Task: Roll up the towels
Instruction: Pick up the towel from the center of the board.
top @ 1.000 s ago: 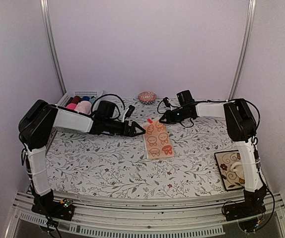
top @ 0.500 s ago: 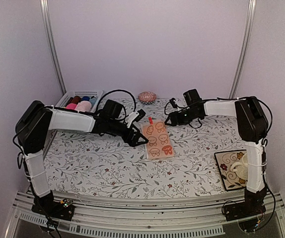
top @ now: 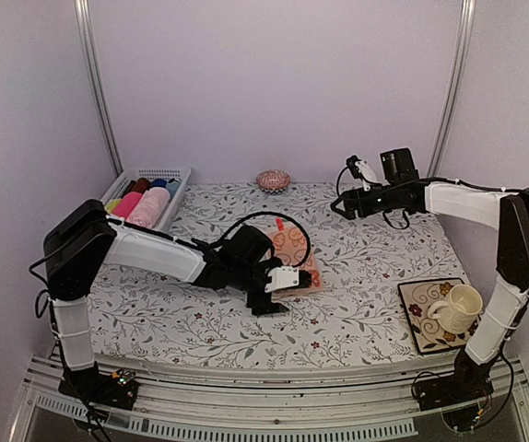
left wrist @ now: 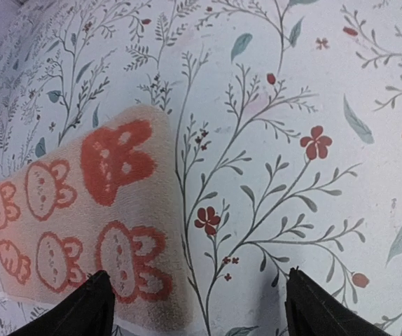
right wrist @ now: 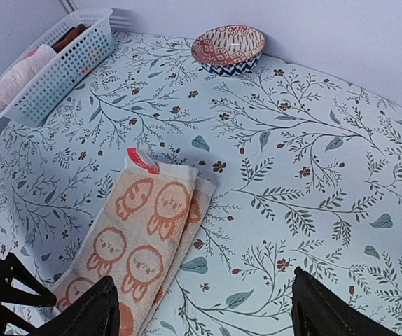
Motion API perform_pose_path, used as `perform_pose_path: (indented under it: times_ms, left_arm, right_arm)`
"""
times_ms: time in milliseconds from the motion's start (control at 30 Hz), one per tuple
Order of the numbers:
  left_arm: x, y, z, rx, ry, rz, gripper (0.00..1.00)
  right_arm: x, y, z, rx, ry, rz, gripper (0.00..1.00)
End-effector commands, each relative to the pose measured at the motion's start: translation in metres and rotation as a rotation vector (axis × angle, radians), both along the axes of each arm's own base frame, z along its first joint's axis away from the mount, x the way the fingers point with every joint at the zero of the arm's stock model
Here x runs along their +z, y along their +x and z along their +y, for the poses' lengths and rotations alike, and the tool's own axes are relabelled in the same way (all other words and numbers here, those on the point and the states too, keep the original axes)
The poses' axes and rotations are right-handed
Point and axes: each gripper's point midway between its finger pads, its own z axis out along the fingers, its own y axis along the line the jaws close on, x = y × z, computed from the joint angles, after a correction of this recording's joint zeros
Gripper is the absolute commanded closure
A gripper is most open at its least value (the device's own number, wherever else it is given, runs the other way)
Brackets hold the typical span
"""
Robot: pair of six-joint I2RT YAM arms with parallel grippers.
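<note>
A peach-orange towel [top: 294, 247] with cream and orange bunny figures lies folded lengthwise on the flowered tablecloth, with a red tag [right wrist: 143, 159] at its far end. My left gripper [top: 278, 287] is low over the towel's near end and open. In the left wrist view the towel [left wrist: 82, 210] reaches under the left fingertip [left wrist: 82, 311], and into the left part of the gripper's gap, with bare cloth in the right part. My right gripper [top: 349, 189] hangs open, high at the back right, apart from the towel [right wrist: 145, 238]. A light pink rolled towel [top: 149, 204] sits in the basket.
A white basket [top: 174, 175] with several rolled cloths stands at the back left. A patterned bowl [top: 273, 179] is at the back centre. A tray [top: 421, 322] with a cream cup [top: 463, 304] is at the near right, beside the right arm's base.
The right gripper opened, let go of the towel's far end and drew back up to the right. The left arm swung down to the towel's near end.
</note>
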Motion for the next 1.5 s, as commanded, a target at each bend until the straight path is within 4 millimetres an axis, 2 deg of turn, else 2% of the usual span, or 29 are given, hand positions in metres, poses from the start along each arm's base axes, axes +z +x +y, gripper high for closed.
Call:
perform_pose_path:
  times_ms: [0,133,267,300,400,433,500,600,733,867,1000,1133,1233,1367,1467]
  left_arm:
    - [-0.033,0.005,0.001,-0.046,0.127,-0.116,0.17]
    - [-0.053,0.007,0.003,-0.048,0.193,-0.144,0.25]
    - [-0.058,0.012,0.006,-0.036,0.211,-0.168,0.37]
    - [-0.058,0.011,0.006,-0.041,0.21,-0.167,0.41]
    - [-0.06,0.006,0.006,-0.066,0.215,-0.157,0.49]
    - [-0.06,0.004,0.006,-0.072,0.215,-0.153,0.57]
    - [-0.062,0.003,0.006,-0.077,0.216,-0.149,0.62]
    - [-0.063,0.003,0.006,-0.072,0.216,-0.141,0.77]
    - [-0.063,0.004,0.005,-0.051,0.204,-0.089,1.0]
    - [-0.055,0.0,0.002,-0.054,0.157,-0.002,1.0]
    - [-0.045,-0.011,0.003,-0.08,0.103,0.106,1.0]
    - [-0.03,-0.019,0.007,-0.114,0.016,0.248,1.0]
    - [-0.027,-0.021,0.012,-0.121,-0.014,0.366,1.0]
    - [-0.022,-0.014,0.02,-0.102,-0.079,0.528,1.0]
    - [-0.026,-0.007,0.026,-0.065,-0.097,0.626,1.0]
  right_arm:
    - [0.005,-0.011,-0.012,-0.031,-0.047,-0.011,0.15]
    - [0.012,-0.02,-0.016,-0.043,-0.042,-0.021,0.15]
    - [0.018,-0.026,-0.02,-0.051,-0.044,-0.035,0.15]
    - [0.01,-0.029,-0.023,-0.056,-0.055,-0.02,0.15]
    - [0.007,-0.031,-0.026,-0.064,-0.068,-0.018,0.15]
    - [0.008,-0.031,-0.026,-0.063,-0.068,-0.02,0.15]
    - [0.011,-0.029,-0.025,-0.061,-0.065,-0.025,0.15]
    - [0.016,-0.032,-0.024,-0.042,-0.065,-0.042,0.16]
    - [0.027,-0.05,-0.021,0.046,-0.051,-0.166,0.15]
    - [0.032,-0.083,-0.014,0.202,-0.043,-0.352,0.14]
    - [0.027,-0.123,-0.003,0.401,-0.098,-0.531,0.14]
    - [0.011,-0.164,0.018,0.63,-0.158,-0.627,0.14]
    - [-0.006,-0.197,0.037,0.827,-0.183,-0.663,0.14]
    - [-0.015,-0.216,0.057,0.964,-0.17,-0.664,0.15]
    - [-0.029,-0.22,0.069,1.001,-0.186,-0.637,0.16]
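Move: The towel's middle lies about 11 cm ahead of the left hand, 5 cm to its right and 4 cm below, with its near-left corner almost under the fingers. The bowl is some 37 cm straight ahead of that hand; the basket is about 28 cm ahead and 29 cm left. From the right hand, the towel is roughly 7 cm back, 12 cm left and 17 cm down. Left fingers sink 4 cm and pinch the towel's near-left corner, then lift slightly; right hand retreats about 20 cm. ##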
